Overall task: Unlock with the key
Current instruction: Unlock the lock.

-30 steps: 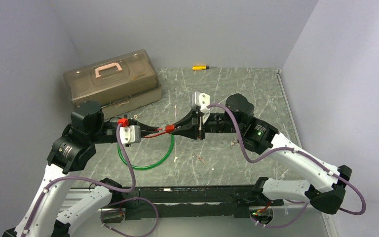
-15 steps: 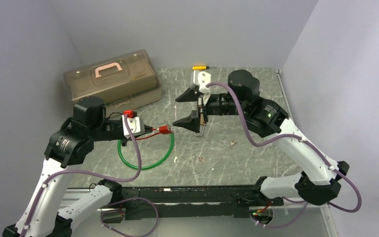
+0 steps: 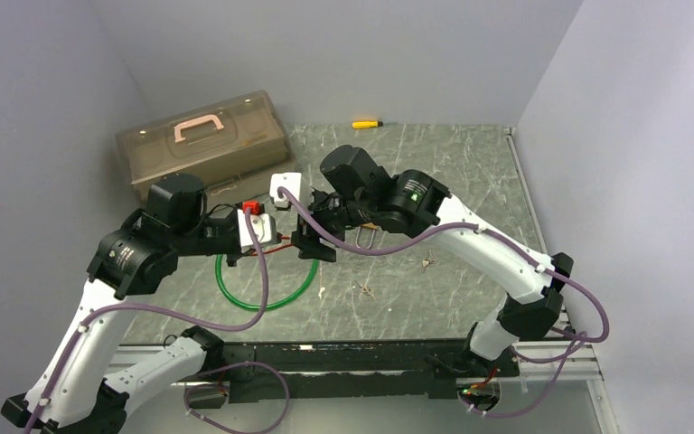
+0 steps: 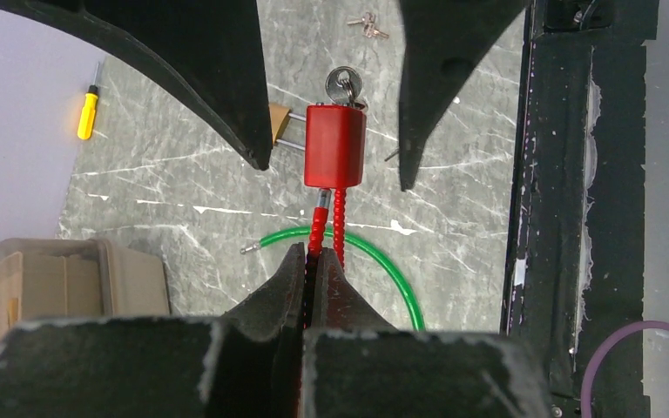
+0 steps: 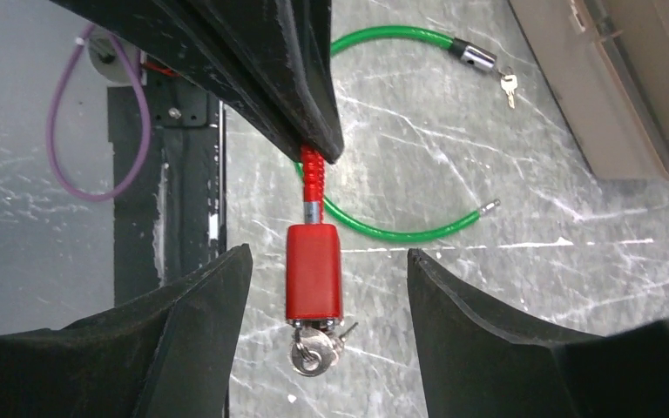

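A red lock body (image 4: pixel 335 145) hangs on a ribbed red cable (image 4: pixel 317 228), and a silver key (image 4: pixel 343 84) sticks out of its far end. My left gripper (image 4: pixel 314 252) is shut on that cable just behind the lock. In the right wrist view the same lock (image 5: pixel 314 270) and key (image 5: pixel 314 353) sit between the spread fingers of my right gripper (image 5: pixel 327 252). It is open, and neither finger touches the lock or the key. From above, the two grippers meet nose to nose over the table's middle, right gripper (image 3: pixel 312 237) facing left.
A green cable loop (image 3: pixel 267 294) lies under the grippers. A brown toolbox (image 3: pixel 203 145) stands at the back left and a yellow screwdriver (image 3: pixel 366 123) by the back wall. A brass padlock (image 4: pixel 280 122) and loose keys (image 3: pixel 363 289) lie to the right of the loop.
The right gripper let go at the lock, opened wide and drew back. It has now swung left and straddles the lock and key. The left gripper kept its hold on the cable.
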`<state>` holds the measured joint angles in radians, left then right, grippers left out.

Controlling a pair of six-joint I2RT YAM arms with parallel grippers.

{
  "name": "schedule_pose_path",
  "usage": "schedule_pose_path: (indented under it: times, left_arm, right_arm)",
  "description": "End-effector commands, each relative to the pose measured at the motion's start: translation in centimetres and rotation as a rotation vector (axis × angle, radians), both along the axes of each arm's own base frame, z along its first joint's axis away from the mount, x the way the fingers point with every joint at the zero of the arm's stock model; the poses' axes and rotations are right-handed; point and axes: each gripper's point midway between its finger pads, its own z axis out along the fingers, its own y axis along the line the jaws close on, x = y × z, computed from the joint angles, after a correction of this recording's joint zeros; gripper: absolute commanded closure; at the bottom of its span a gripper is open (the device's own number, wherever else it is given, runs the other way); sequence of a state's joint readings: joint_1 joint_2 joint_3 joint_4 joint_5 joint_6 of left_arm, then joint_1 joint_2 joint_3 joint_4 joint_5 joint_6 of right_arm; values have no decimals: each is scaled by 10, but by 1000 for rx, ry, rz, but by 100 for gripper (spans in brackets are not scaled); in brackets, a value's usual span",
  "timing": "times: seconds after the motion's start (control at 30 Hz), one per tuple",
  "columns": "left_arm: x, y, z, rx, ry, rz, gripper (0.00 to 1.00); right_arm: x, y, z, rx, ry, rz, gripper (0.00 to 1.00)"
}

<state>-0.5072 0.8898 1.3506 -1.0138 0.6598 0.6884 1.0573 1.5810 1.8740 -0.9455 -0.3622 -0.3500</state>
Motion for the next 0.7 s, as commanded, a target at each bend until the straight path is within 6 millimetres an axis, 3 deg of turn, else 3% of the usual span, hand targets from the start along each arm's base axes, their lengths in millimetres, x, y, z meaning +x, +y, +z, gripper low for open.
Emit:
schedule_pose_path:
  times: [0.0,0.17,0.43,0.53,0.6,0.67]
  left_arm:
    - [-1,-2,20,-23,-66,-15,100]
    - [-2,-5,20,-27,-58,-29,100]
    - [-5,-13,24,-59,-40,-55,100]
    - [-7,-15,32,-75,-46,-68,100]
    - [-8,-14,37,-75,-58,-71,100]
    - [-8,-12,42,-71,-78,-69,100]
  right_arm:
    - [11,-10,22,5,-99,-53,35]
    - [14,-3,11,-32,-121,-53,50]
    - [14,7,-5,-54,-113,-38,61]
    - [12,11,-12,-55,-97,-28,75]
    - [15,11,-17,-58,-100,-41,97]
    - [15,8,-13,-26,-114,-48,100]
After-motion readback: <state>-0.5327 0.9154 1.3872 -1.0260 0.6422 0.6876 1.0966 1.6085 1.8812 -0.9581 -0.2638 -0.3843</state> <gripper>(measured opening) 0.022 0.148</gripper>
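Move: The red lock's body is already between the right hand's open fingers, about 1 cm forward, 1 cm to the left and 2 cm below their midpoint; its key ring hangs at the near end, some 2 cm right and 1 cm forward. The loose keys lie 12 cm to the right on the table and the padlock 11 cm forward, 13 cm right, both about 30 cm down. From the left hand the lock's body is some 2 cm forward, 5 cm right and 2 cm below. The red lock's body gets pinched from both sides as the right fingers close from wide open to nearly shut, that hand settling only about 1 cm downward around the body, a touch forward, with its wrist tilting about 5 degrees. The left hand stays almost in place, still gripping the red cable just beyond the body. ##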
